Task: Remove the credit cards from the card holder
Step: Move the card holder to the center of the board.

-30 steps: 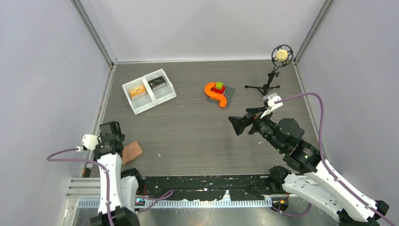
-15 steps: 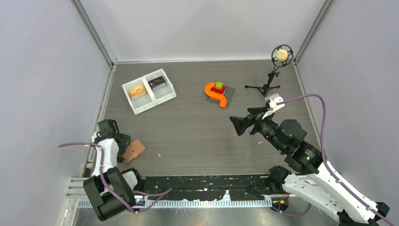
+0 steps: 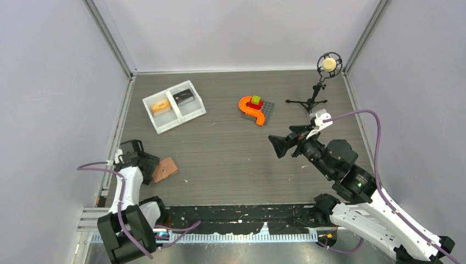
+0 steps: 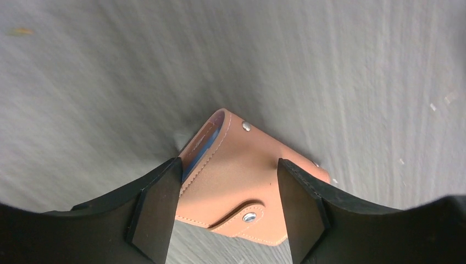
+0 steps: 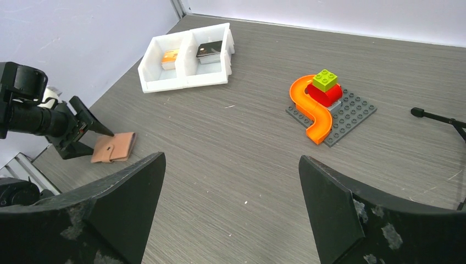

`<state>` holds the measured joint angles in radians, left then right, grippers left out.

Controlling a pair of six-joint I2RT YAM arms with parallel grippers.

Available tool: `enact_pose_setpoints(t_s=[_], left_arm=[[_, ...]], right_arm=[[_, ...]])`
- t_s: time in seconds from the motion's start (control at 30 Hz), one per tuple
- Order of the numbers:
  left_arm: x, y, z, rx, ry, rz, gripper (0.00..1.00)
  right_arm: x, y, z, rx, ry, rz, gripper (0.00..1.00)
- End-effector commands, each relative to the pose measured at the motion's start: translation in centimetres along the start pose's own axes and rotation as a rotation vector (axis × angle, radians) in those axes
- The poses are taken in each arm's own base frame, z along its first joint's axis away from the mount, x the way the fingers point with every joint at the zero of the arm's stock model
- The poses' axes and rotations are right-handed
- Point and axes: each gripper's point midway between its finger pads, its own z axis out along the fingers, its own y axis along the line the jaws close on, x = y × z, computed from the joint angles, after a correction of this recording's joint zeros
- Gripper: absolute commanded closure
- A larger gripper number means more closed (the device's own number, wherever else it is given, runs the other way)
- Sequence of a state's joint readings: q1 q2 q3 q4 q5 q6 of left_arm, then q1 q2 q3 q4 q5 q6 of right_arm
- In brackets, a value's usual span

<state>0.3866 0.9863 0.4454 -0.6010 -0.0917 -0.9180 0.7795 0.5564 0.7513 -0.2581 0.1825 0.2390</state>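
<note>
The card holder [image 3: 166, 169] is a salmon-brown folded wallet with a snap tab, low at the table's left. The edge of a blue card shows inside its left opening in the left wrist view. My left gripper [image 3: 149, 165] comes in low from the left, jaws closed in on the card holder [image 4: 242, 170]. One finger [image 4: 159, 203] touches its seam edge and the other overlaps its right side. Only that edge of the credit cards shows; the holder is folded. My right gripper [image 3: 277, 146] hangs wide open and empty above mid-table, and from it the card holder [image 5: 114, 147] shows far left.
A white two-compartment tray [image 3: 160, 128] at the back left holds an orange item and a dark item. An orange and red brick model on a grey plate [image 3: 255, 109] sits at back centre. A microphone stand [image 3: 316, 91] stands back right. The left wall is close.
The left arm swung round and its jaws narrowed on the card holder, which slid and turned a little up and to the right. The right arm barely moved.
</note>
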Motion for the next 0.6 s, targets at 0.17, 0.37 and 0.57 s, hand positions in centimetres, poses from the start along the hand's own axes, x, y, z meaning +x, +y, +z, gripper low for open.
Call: enact_pose_setpoints(t_s=[0.17, 0.37, 0.57], left_arm=[[10.4, -3.0, -1.3, 0.181, 0.328, 0.021, 0.35], [14.1, -4.3, -3.1, 0.229, 0.377, 0.091, 0.36], [17.5, -6.1, -5.6, 0.282, 0.408, 0.210, 0.37]], right_arm=[[-1.1, 0.3, 0.1, -0.004, -0.045, 0.029, 0.00], [-1.1, 0.2, 0.1, 0.001, -0.046, 0.037, 0.00], [-0.8, 0.3, 0.4, 0.003, -0.033, 0.046, 0.00]])
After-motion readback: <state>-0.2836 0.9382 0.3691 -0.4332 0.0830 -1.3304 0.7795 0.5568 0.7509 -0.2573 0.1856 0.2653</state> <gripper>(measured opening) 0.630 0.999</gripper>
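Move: The card holder is already between my left fingers, its middle about 3 cm to the right of the hand point and 1 cm below. The board's centre, where I am taking it, lies some 35 cm to the right and 14 cm ahead, about 2 cm lower. The white tray stands 28 cm ahead and 5 cm right; the orange toy 27 cm ahead and 45 cm right. From my right hand the board's centre is about 13 cm left, 12 cm ahead and 29 cm down. I sweep my left hand some 17 cm to the right, low over the table, taking the card holder along from the left side towards the board's centre; I bow out forward by about 3 cm at first, then ease back. Meanwhile I turn the wrist roughly 20 degrees clockwise and swing the down-pointing fingers from leaning left to leaning slightly right, leaving their gap unchanged around the holder. ##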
